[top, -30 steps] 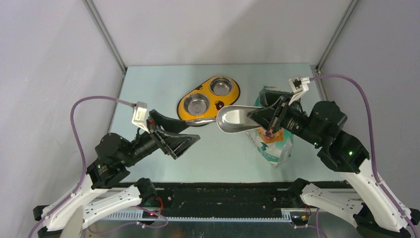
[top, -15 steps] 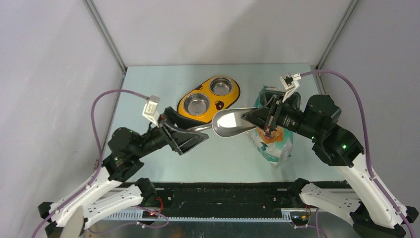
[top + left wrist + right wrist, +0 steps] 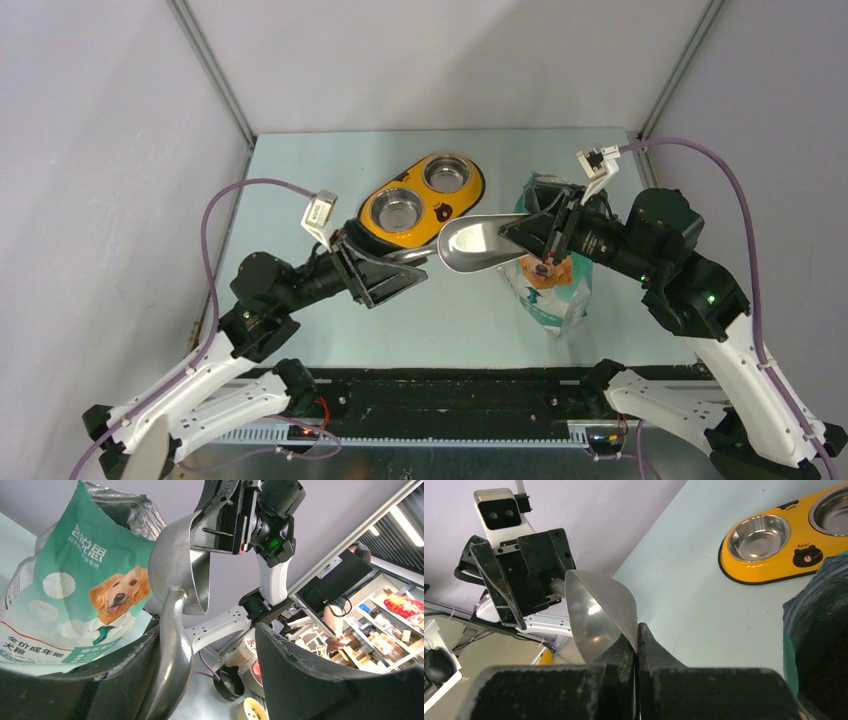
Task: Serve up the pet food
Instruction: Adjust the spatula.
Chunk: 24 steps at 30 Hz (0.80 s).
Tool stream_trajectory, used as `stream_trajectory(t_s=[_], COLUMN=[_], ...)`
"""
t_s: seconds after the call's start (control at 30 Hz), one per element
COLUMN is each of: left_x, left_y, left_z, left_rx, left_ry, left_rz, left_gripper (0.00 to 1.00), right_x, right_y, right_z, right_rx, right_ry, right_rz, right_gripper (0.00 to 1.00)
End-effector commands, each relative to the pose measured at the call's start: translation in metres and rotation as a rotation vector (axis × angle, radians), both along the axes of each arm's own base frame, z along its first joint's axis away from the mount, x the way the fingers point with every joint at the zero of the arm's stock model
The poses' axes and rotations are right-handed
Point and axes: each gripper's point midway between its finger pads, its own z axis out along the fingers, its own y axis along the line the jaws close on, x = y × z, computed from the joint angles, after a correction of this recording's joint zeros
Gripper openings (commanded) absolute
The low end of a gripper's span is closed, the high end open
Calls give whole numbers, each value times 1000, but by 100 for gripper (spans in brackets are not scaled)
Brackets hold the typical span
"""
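A grey metal scoop (image 3: pixel 470 245) hangs in the air over the table, empty. My right gripper (image 3: pixel 515 235) is shut on the rim of its bowl (image 3: pixel 599 610). My left gripper (image 3: pixel 405 275) is open around the scoop's handle (image 3: pixel 172 645). The handle rests against the left finger (image 3: pixel 125 675), and a wide gap separates it from the right finger (image 3: pixel 310 680). The teal-and-white bag (image 3: pixel 550 290) with a golden dog (image 3: pixel 117 597) stands open under my right arm. The pet food is hidden inside the bag's dark mouth (image 3: pixel 819 655).
A yellow feeder with two steel bowls (image 3: pixel 420 200) lies at the back centre of the pale table, both bowls empty (image 3: pixel 759 537). Grey walls close in the left, back and right sides.
My left arm has swung right and forward until its jaws straddle the scoop's handle, and those jaws have narrowed. My right gripper has kept hold of the scoop, shifting only slightly.
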Motion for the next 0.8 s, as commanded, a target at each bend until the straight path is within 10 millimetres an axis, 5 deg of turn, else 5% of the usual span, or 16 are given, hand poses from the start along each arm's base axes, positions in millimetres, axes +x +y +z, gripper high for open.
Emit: stream_trajectory(t_s=[0.0, 0.77], left_x=[-3, 11], left_y=[5, 0], left_z=[8, -3], left_rx=[-25, 15], left_ry=[-17, 29], left_rz=[-5, 29], left_gripper=[67, 33], right_x=[-3, -5], right_y=[-8, -6], right_z=[22, 14], right_rx=[12, -17], right_ry=[-75, -71], right_rz=[-11, 18], right_gripper=[0, 0])
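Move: The spatula's handle already runs between the left hand's open fingers, its middle about 1 cm ahead, 1 cm right and 1 cm below the hand point, nearer the forward finger. From this hand the spatula's blade is some 10 cm right and 3 cm ahead; the food bag 28 cm right, 10 ahead, 27 below; the pet bowl 32 cm straight ahead, 39 below. From the right hand the handle is roughly 15 cm left, 5 back, 1 below. The spatula's handle is closed in on from both sides by the left fingers, which go from well open to about half that gap while the left hand, after a brief wait, eases down some 1.5 cm and forward 1 cm, tilting only slightly, to centre on it. The right fingers stay shut on the blade's far end and hold it nearly still; whether the left pads already press the handle can't be seen. ##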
